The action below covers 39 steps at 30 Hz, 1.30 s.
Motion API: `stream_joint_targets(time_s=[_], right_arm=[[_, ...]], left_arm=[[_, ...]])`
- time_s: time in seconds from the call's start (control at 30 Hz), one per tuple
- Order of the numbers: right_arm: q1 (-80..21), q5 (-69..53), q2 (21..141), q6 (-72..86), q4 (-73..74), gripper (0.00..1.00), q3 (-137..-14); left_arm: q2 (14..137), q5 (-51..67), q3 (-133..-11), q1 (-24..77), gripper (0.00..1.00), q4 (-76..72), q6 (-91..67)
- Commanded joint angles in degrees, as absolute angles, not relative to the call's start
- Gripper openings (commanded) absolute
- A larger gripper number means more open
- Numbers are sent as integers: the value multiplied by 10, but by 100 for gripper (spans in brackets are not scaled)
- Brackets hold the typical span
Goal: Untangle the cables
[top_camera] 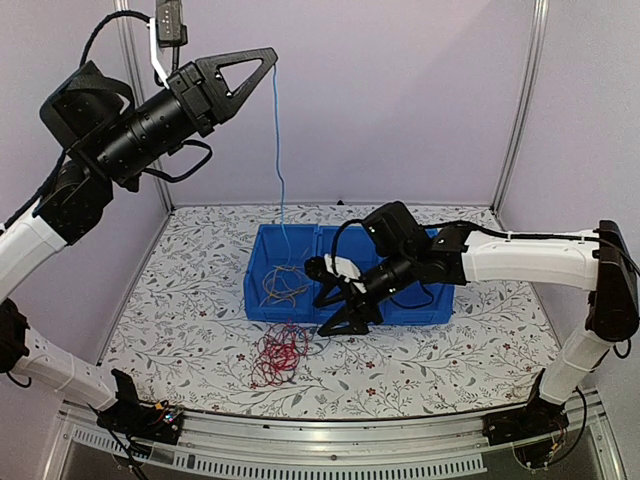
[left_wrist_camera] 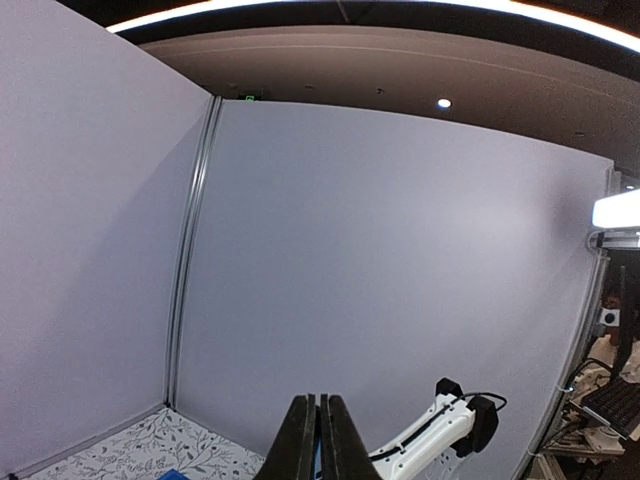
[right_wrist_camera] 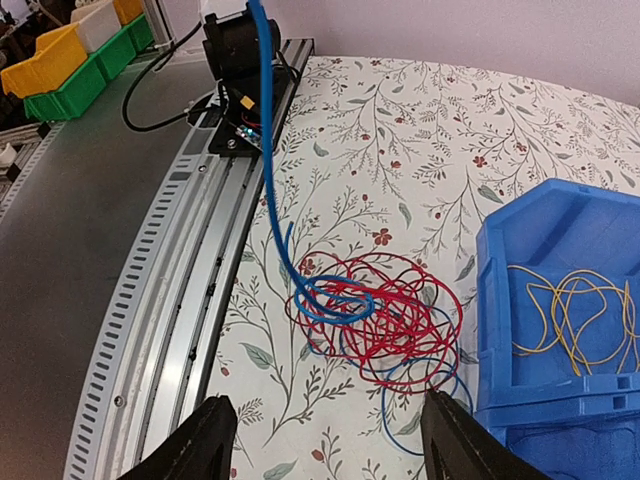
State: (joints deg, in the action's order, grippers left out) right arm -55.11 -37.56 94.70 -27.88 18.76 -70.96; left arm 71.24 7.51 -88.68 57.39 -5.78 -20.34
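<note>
The cables lie in two heaps, with one strand lifted. A red tangle [top_camera: 280, 352] [right_wrist_camera: 420, 310], with dark blue loops through it, rests on the table in front of the blue bin [top_camera: 262, 308] [right_wrist_camera: 520, 250]. Yellow-tan wires [top_camera: 285, 285] [right_wrist_camera: 570, 315] lie inside the bin. My left gripper [top_camera: 272, 58] [left_wrist_camera: 320, 440] is raised high at the upper left, shut on a blue wire [top_camera: 278, 150] [right_wrist_camera: 264, 150] that hangs straight down and ends looped in the air. My right gripper [top_camera: 325, 312] [right_wrist_camera: 330, 440] hovers part open well above the table beside the tangle, holding nothing.
The bin has a second compartment [top_camera: 425, 300] under my right arm. The metal rail [right_wrist_camera: 190, 300] and the left arm's base [right_wrist_camera: 240, 50] run along the near table edge. Yellow and green bins [right_wrist_camera: 60, 60] stand off the table.
</note>
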Motion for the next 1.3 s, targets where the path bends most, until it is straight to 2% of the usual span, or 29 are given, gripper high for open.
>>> stream_joint_targets(time_s=[0.0,0.47,0.73,0.83,0.9,1.0,1.07,1.17,1.2,1.27], right_arm=[[-554,-417,968,-268,168,68,-733],[-564,-422,1002,-315,125,68,-753],[-579,-436,1026,-322,90,65,-765],[-582,-440,1035,-318,80,61,-775],[-583,-447,1041,-315,80,55,-781],[-584,-457,1044,-310,77,41,-782],[-584,-461,1043,-305,75,29,-780],[-584,-463,1037,-300,74,4,-775],[-584,-462,1035,-298,76,0,-775],[-584,-462,1029,-297,85,0,-774]], left_arm=[[716,94,-904,581,0,-76,-218],[715,108,-926,582,0,-64,-232],[717,114,-932,583,0,-59,-242],[720,118,-935,583,0,-58,-244],[719,117,-936,583,0,-56,-244],[717,114,-935,583,0,-54,-242],[716,111,-933,583,0,-53,-240],[714,106,-931,583,0,-48,-235],[713,103,-931,583,0,-45,-230],[712,83,-931,584,0,-26,-212]])
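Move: The blue cable's hanging lower stretch passes about 5 cm to the right hand's left and 2 cm back, nearly level with it. The red tangle lies some 8 cm left, 5 cm back and 18 cm below; the box's left bin is about 13 cm ahead, 10 cm left and 15 cm below. From the left gripper, already holding the top, that stretch hangs roughly 39 cm below, 3 cm back and 2 cm left. The right hand shifts about 5 cm left and pinches the hanging blue cable, still held aloft by the left. ##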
